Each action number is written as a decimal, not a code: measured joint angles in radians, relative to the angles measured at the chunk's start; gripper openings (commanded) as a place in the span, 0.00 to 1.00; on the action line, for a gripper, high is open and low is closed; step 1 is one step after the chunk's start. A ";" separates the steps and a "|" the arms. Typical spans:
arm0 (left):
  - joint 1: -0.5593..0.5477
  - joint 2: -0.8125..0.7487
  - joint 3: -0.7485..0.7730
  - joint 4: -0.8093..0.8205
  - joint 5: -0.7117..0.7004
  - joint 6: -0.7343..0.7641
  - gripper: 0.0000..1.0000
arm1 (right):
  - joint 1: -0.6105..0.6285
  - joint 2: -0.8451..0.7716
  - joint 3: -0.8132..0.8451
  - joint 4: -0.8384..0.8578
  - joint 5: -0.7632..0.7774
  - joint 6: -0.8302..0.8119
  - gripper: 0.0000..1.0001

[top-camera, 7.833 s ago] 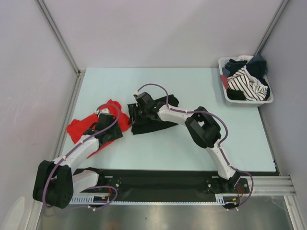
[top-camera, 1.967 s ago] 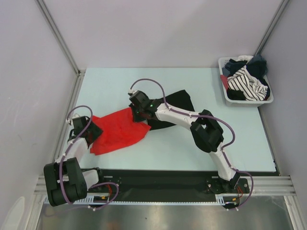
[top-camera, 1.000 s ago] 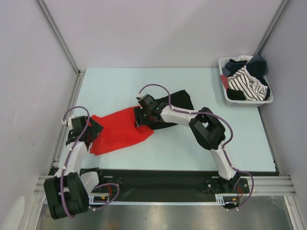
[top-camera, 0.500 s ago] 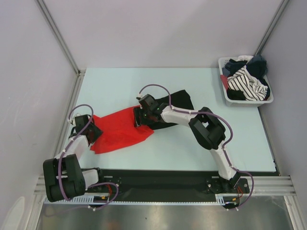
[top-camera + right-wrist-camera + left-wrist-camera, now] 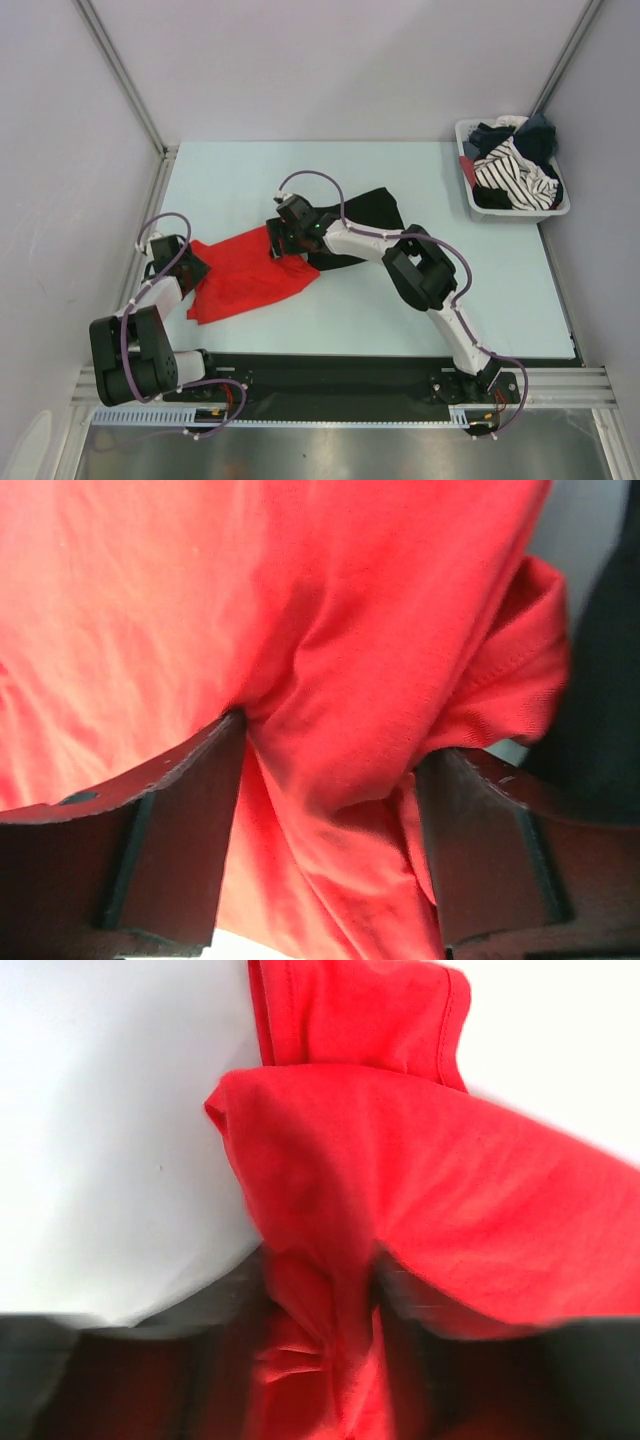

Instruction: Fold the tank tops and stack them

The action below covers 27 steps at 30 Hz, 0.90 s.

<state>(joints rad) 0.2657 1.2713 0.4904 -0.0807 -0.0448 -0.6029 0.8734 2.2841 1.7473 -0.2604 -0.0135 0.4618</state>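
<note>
The red tank top [image 5: 245, 275] lies spread on the table between my two grippers. My left gripper [image 5: 185, 270] is at its left edge. In the left wrist view a bunched fold of red tank top [image 5: 400, 1160] is pinched in the left gripper [image 5: 320, 1270], which is still closing on it. My right gripper [image 5: 283, 238] sits on the garment's right corner. Its fingers [image 5: 170, 810] stand wide apart, and loose red tank top [image 5: 200, 600] bulges up in the right gripper [image 5: 330, 750]. The black tank top [image 5: 370, 210] lies crumpled behind, partly under the right arm.
A white basket [image 5: 520, 213] holding several other garments stands at the back right corner. Grey walls close in the table on the left, back and right. The black base rail runs along the near edge.
My right gripper has barely moved and is at the red top's right corner. The left arm's elbow has drawn back while its gripper stays at the red left edge.
</note>
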 measured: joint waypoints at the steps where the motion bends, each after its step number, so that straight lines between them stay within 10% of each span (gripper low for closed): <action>1: 0.002 0.000 -0.001 0.000 0.004 -0.003 0.35 | 0.005 0.008 0.011 -0.003 0.009 -0.002 0.53; 4: 0.004 -0.002 -0.017 0.002 0.015 -0.002 0.04 | 0.021 0.031 0.040 -0.020 0.035 -0.012 0.21; 9: 0.006 -0.010 -0.021 0.008 0.042 0.012 0.00 | 0.029 0.045 0.064 -0.044 0.050 -0.029 0.03; 27: -0.064 -0.242 -0.019 -0.047 0.078 0.020 0.00 | 0.098 -0.027 0.135 -0.131 0.034 -0.104 0.00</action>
<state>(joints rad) 0.2012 1.0290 0.4717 -0.1272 0.0330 -0.5831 0.9710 2.2574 1.8820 -0.3916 0.0208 0.3576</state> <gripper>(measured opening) 0.040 0.052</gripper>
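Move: The red tank top lies spread between the open hands: its middle is about 12 cm to the right of the left hand and level with it, and from the right hand some 6 cm left and 5 cm back, about a centimetre lower. The folded black tank top's middle lies roughly 17 cm right of the right hand and 7 cm farther out. Each hand has a ridge of red cloth between its fingers. Both grippers shut on the ridges of red cloth they straddle, the left at the tank top's left end and the right near its right end, while sinking barely a centimetre or less. Keeping the pinch, they lift about 5 cm and draw towards each other, the left hand going 3 cm right with its fingers tipping up some 10 degrees, the right hand going left and back about 3 cm each, away from the black tank top. ##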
